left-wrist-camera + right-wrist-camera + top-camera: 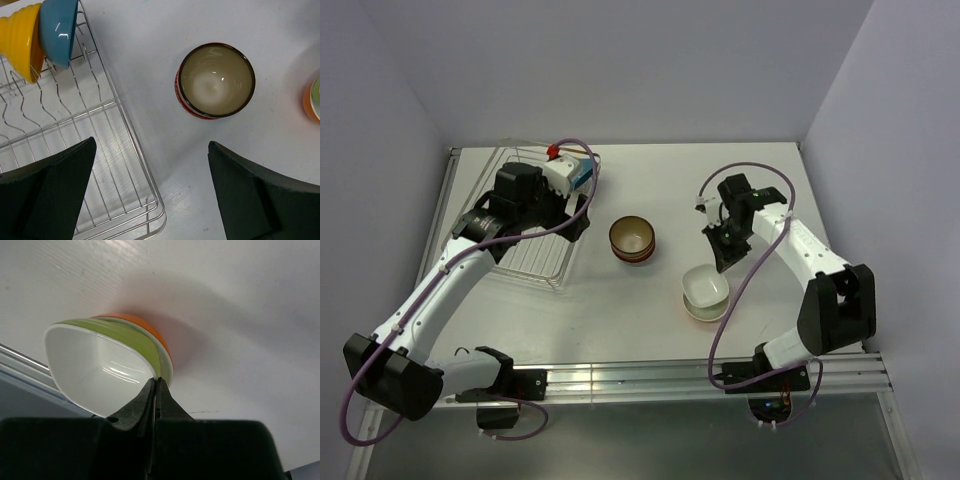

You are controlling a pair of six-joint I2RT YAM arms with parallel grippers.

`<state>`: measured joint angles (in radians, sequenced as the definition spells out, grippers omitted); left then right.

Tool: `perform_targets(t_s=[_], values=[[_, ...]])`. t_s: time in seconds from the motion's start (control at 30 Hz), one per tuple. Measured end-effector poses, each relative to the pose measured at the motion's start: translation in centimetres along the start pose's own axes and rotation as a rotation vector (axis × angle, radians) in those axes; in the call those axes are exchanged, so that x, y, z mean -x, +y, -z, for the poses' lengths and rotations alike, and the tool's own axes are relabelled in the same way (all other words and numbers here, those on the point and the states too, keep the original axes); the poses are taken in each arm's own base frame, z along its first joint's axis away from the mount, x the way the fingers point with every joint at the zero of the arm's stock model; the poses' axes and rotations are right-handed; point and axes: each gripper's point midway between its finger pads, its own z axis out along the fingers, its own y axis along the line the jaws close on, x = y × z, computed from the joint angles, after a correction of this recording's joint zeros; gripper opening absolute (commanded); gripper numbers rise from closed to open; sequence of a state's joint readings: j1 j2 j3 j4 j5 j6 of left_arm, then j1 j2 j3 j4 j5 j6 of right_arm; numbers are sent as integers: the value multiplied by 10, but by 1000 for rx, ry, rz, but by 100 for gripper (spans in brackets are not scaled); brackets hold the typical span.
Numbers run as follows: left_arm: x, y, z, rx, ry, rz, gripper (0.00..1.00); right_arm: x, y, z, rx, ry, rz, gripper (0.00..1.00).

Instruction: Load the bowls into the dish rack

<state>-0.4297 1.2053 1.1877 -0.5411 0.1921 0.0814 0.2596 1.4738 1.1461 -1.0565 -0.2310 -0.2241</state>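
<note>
A green bowl (125, 332) with a white inside (705, 284) sits tilted in an orange bowl (152, 327), right of the table's middle. My right gripper (159, 381) is shut on its far right rim. A brown-red bowl (632, 240) with a cream inside (215, 80) stands upright mid-table. The wire dish rack (535, 265) lies at the left. A yellow bowl (17, 42) and a blue bowl (60, 30) stand on edge between its tines. My left gripper (150, 150) hangs open over the rack's near right corner (155, 220), with nothing between its fingers.
The orange bowl's edge (306, 102) shows at the right of the left wrist view. An aluminium rail (660, 380) runs along the near table edge, past both arm bases. Grey walls close in the table at the back and sides.
</note>
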Motion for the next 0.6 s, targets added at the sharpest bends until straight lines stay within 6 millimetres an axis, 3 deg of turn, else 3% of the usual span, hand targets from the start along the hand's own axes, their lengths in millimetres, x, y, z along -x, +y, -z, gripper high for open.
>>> perform_targets(t_s=[0.33, 0.6], values=[[3, -4, 5, -13, -12, 19, 100, 38, 10, 48, 26, -209, 9, 0], [27, -43, 16, -206, -100, 155, 100, 81, 29, 94, 98, -459, 30, 0]])
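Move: The green bowl's near-left rim is already pinched in the right fingers, its middle some 4 cm left and 4 cm back of them. The left gripper, which it is headed for, is about 30 cm left, 8 cm ahead and 15 cm higher; the brown bowl stack stands 20 cm left and 7 cm ahead, and the white-orange bowl 3 cm left, 7 cm back, 7 cm below. From the left hand, the green bowl lies about 26 cm right, 12 cm back and 17 cm below. Up, and less so forward and to the left, the right hand lifts the green bowl about 11 cm off the white-orange bowl towards the left gripper, keeping its shut pinch on the rim while the wrist swings the fingertips some 25 degrees outward and left. Half-way through, the empty left hand starts to meet it, right, up and slightly back by roughly 5 cm, rolling its right side up, fingers still wide open. ##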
